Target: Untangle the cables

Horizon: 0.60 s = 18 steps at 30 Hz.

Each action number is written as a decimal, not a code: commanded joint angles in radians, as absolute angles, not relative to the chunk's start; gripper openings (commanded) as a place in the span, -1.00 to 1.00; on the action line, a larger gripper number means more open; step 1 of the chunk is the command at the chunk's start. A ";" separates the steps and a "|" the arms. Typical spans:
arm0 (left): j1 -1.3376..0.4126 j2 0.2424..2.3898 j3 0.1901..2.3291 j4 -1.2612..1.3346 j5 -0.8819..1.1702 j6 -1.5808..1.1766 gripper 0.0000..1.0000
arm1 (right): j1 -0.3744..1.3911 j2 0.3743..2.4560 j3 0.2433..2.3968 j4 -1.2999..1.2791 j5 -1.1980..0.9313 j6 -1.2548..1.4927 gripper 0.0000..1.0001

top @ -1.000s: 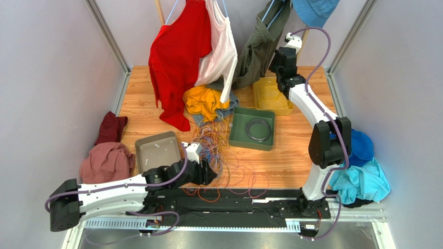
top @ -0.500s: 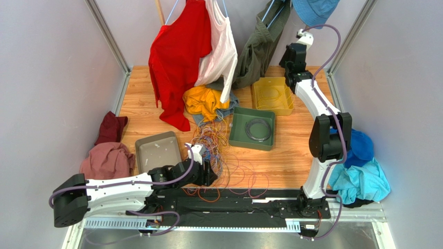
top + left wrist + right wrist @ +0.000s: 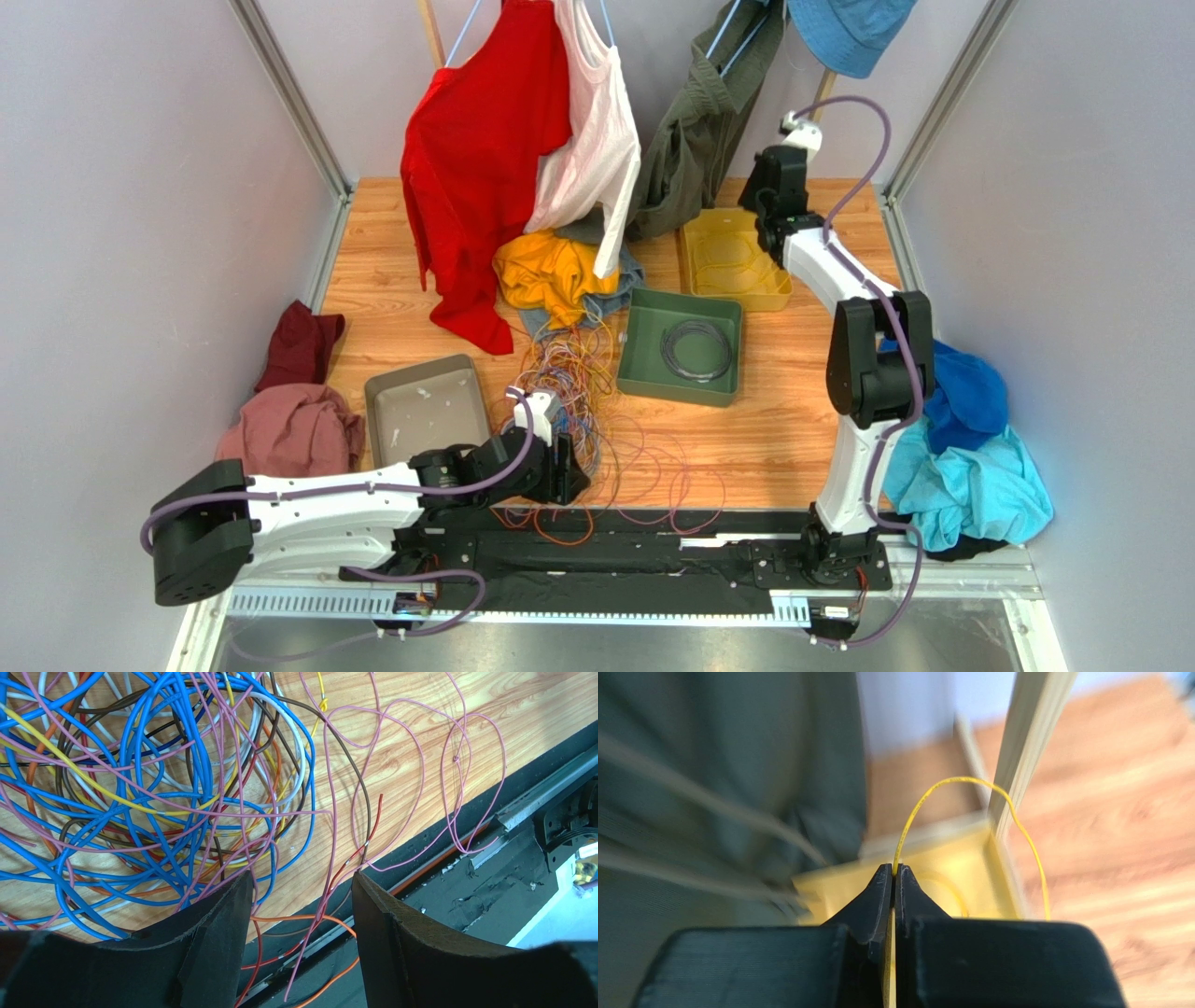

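The cables (image 3: 575, 385) lie as a tangle of blue, pink, orange, yellow, brown and white wires on the wooden table; the left wrist view shows the cables (image 3: 161, 777) close up. My left gripper (image 3: 561, 469) sits at the tangle's near edge. The left gripper (image 3: 300, 882) is open, and loose pink, red and orange strands run between its fingers, unpinched. My right gripper (image 3: 769, 189) hangs over the yellow tray (image 3: 780, 287) at the back. The right gripper (image 3: 894, 868) is shut on a thin yellow cable (image 3: 962, 784) that arcs up and down to the right.
A green tray (image 3: 638, 378) holds a dark ring coil (image 3: 697, 350); a grey tray (image 3: 425, 406) stands left of the tangle. Red, white and olive garments (image 3: 477, 154) hang at the back. Cloth heaps lie left (image 3: 288, 434) and right (image 3: 968, 462). A black rail (image 3: 631, 539) lines the near edge.
The right gripper swung up and right with the yellow cable, then came back left and lower over the yellow tray. The left arm's elbow crept right; its gripper stayed open by the tangle.
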State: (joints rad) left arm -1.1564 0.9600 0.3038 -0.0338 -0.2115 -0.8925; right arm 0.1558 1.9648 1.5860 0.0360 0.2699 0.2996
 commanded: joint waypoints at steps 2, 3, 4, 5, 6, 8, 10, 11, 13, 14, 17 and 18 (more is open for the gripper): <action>-1.157 0.968 0.337 0.023 -0.196 -0.896 0.26 | 0.204 2.020 1.546 0.060 0.203 0.344 -1.00; -1.157 0.969 0.336 0.025 -0.195 -0.896 0.26 | 0.210 2.023 1.545 0.055 0.196 0.351 -1.00; -1.157 0.968 0.336 0.025 -0.195 -0.896 0.26 | 0.221 2.026 1.540 0.058 0.183 0.363 -1.00; -1.158 0.968 0.334 0.026 -0.196 -0.897 0.26 | 0.225 2.029 1.536 0.057 0.173 0.368 -1.00; -1.157 0.968 0.333 0.028 -0.195 -0.897 0.26 | 0.235 2.029 1.532 0.058 0.173 0.370 -1.00; -1.157 0.966 0.330 0.034 -0.196 -0.896 0.26 | 0.255 2.028 1.522 0.066 0.173 0.370 -1.00; -1.157 0.965 0.325 0.040 -0.195 -0.897 0.26 | 0.261 2.036 1.525 0.055 0.176 0.379 -1.00; -1.157 0.963 0.324 0.041 -0.193 -0.897 0.26 | 0.261 2.048 1.531 0.045 0.186 0.388 -1.00; -1.157 0.960 0.322 0.038 -0.190 -0.897 0.26 | 0.259 2.066 1.566 0.005 0.199 0.377 -1.00; -1.157 0.956 0.322 0.032 -0.192 -0.896 0.26 | 0.259 2.084 1.584 -0.033 0.225 0.373 -1.00; -1.158 0.937 0.321 0.017 -0.198 -0.893 0.27 | 0.258 2.088 1.612 -0.100 0.248 0.371 -0.35; -1.157 0.931 0.318 0.015 -0.199 -0.893 0.27 | 0.258 2.077 1.605 -0.107 0.255 0.371 -0.22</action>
State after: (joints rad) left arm -1.1564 0.9623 0.3038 -0.0032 -0.1955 -0.8925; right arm 0.2691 2.0750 1.5658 -0.0425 0.2050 0.3687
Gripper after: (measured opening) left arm 0.631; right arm 0.253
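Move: Behind and below the right hand, which already pinches the yellow cable, lies the yellow box: its middle is about 8 cm back, 5 cm left and 18 cm down. The green box sits some 25 cm back and 16 cm left, equally low, and the olive garment hangs level ahead-wise, about 14 cm left at hand height. From the left hand, the yellow box is roughly 40 cm ahead and 29 cm right, 2 cm lower. Sinking quickly about 9 cm into the space above the yellow box, the right hand sweeps some 8 cm left with the pinched yellow cable, easing slightly back and tipping its fingers further down. Only once it is over the box's left part, beside the olive garment, do the fingers part about a quarter to let the cable go. ##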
